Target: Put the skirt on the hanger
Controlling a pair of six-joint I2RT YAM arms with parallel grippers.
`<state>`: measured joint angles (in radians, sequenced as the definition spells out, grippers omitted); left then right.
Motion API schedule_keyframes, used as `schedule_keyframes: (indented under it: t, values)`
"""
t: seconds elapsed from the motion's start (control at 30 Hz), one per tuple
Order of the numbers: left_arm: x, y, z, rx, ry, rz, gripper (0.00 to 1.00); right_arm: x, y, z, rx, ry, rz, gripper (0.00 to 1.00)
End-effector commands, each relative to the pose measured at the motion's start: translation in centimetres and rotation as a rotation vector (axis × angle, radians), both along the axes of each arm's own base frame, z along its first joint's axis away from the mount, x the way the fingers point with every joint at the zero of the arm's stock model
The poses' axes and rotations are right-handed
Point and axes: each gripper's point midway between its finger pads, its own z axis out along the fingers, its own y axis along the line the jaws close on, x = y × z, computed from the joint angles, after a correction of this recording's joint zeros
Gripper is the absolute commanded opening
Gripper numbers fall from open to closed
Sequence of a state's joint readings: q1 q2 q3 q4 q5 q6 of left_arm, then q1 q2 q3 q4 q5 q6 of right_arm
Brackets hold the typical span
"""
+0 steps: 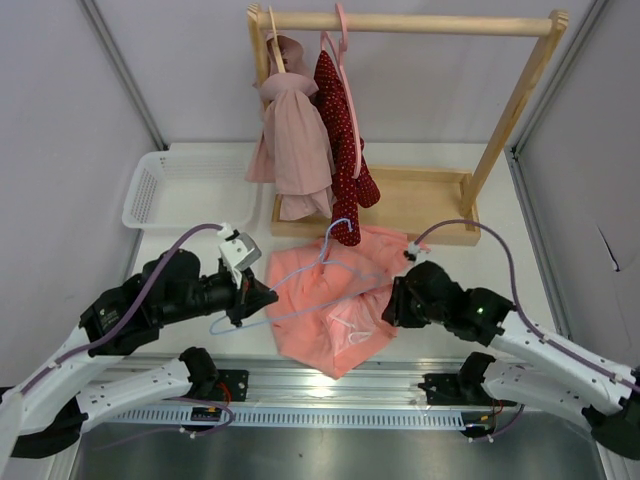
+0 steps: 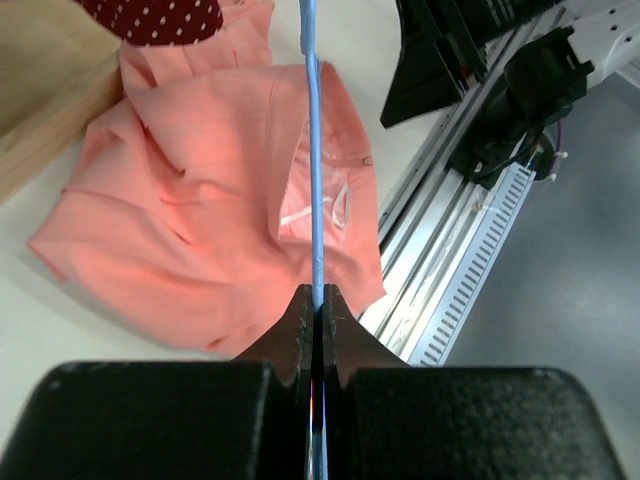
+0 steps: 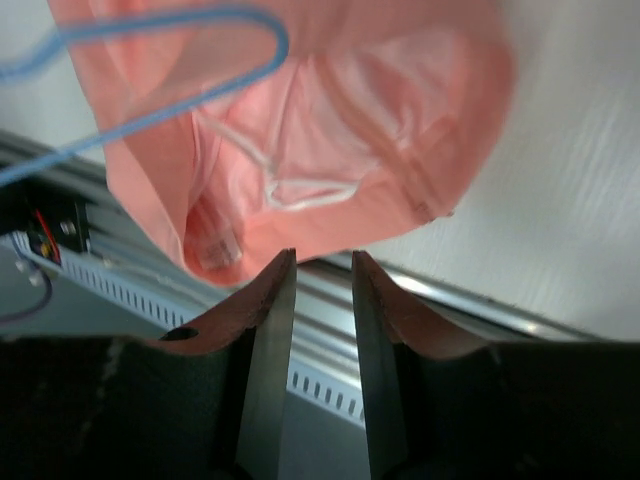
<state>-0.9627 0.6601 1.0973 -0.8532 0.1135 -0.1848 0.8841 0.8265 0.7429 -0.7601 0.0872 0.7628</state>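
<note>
The salmon-pink skirt [image 1: 335, 300] lies crumpled on the white table in front of the rack, its near edge at the table's front. The light-blue wire hanger [image 1: 225, 325] is held in the air above it, hook toward the rack. My left gripper [image 1: 262, 297] is shut on the hanger's wire at the skirt's left side. In the left wrist view the wire [image 2: 314, 150] runs straight out from the closed fingertips [image 2: 303, 310] over the skirt [image 2: 200, 200]. My right gripper [image 3: 323, 260] is at the skirt's right edge, jaws a narrow gap apart with nothing between them. The skirt's hem [image 3: 340, 110] and the hanger [image 3: 150, 118] are just beyond its tips.
A wooden rack [image 1: 400, 22] stands at the back with a pale pink garment [image 1: 295, 140], a dark red dotted garment [image 1: 340, 130] and a pink hanger [image 1: 345, 40]. A white basket [image 1: 185, 190] sits at the back left. The metal rail [image 1: 330, 385] runs along the near edge.
</note>
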Motion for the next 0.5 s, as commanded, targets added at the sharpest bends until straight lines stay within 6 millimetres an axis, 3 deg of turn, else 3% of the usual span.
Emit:
schedule_keyframes:
  t: [0.0, 0.23, 0.37, 0.47]
  values:
    - [-0.1, 2.0, 1.2, 0.019, 0.018, 0.078, 0.0, -0.6, 3.2, -0.5, 0.059, -0.031, 0.003, 0.34]
    - [0.4, 4.0, 2.0, 0.089, 0.001, 0.146, 0.0, -2.5, 7.9, -3.1, 0.055, -0.03, 0.085, 0.33]
    - [0.4, 4.8, 2.4, 0.115, -0.005, 0.165, 0.0, -3.2, 9.4, -5.6, 0.005, -0.003, 0.114, 0.32]
    - [0.4, 5.2, 2.7, 0.123, -0.014, 0.173, 0.0, -3.1, 9.8, -6.3, -0.008, 0.0, 0.113, 0.32]
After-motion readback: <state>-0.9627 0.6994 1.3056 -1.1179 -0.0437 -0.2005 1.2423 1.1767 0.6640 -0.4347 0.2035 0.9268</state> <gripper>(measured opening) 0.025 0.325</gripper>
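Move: The skirt's near waist edge lies about 8 cm left of the right hand, 4 cm back and some 12 cm below; the skirt's middle is roughly 8 cm ahead and 10 cm left. The held hanger's middle is some 17 cm left of the right hand, level fore and aft, about 13 cm higher. From the left hand, the waist edge is about 13 cm right, 1 cm back and 27 cm below. Right hand sweeps about 8 cm left, down and back towards the skirt's waist; left hand draws the hanger left. ##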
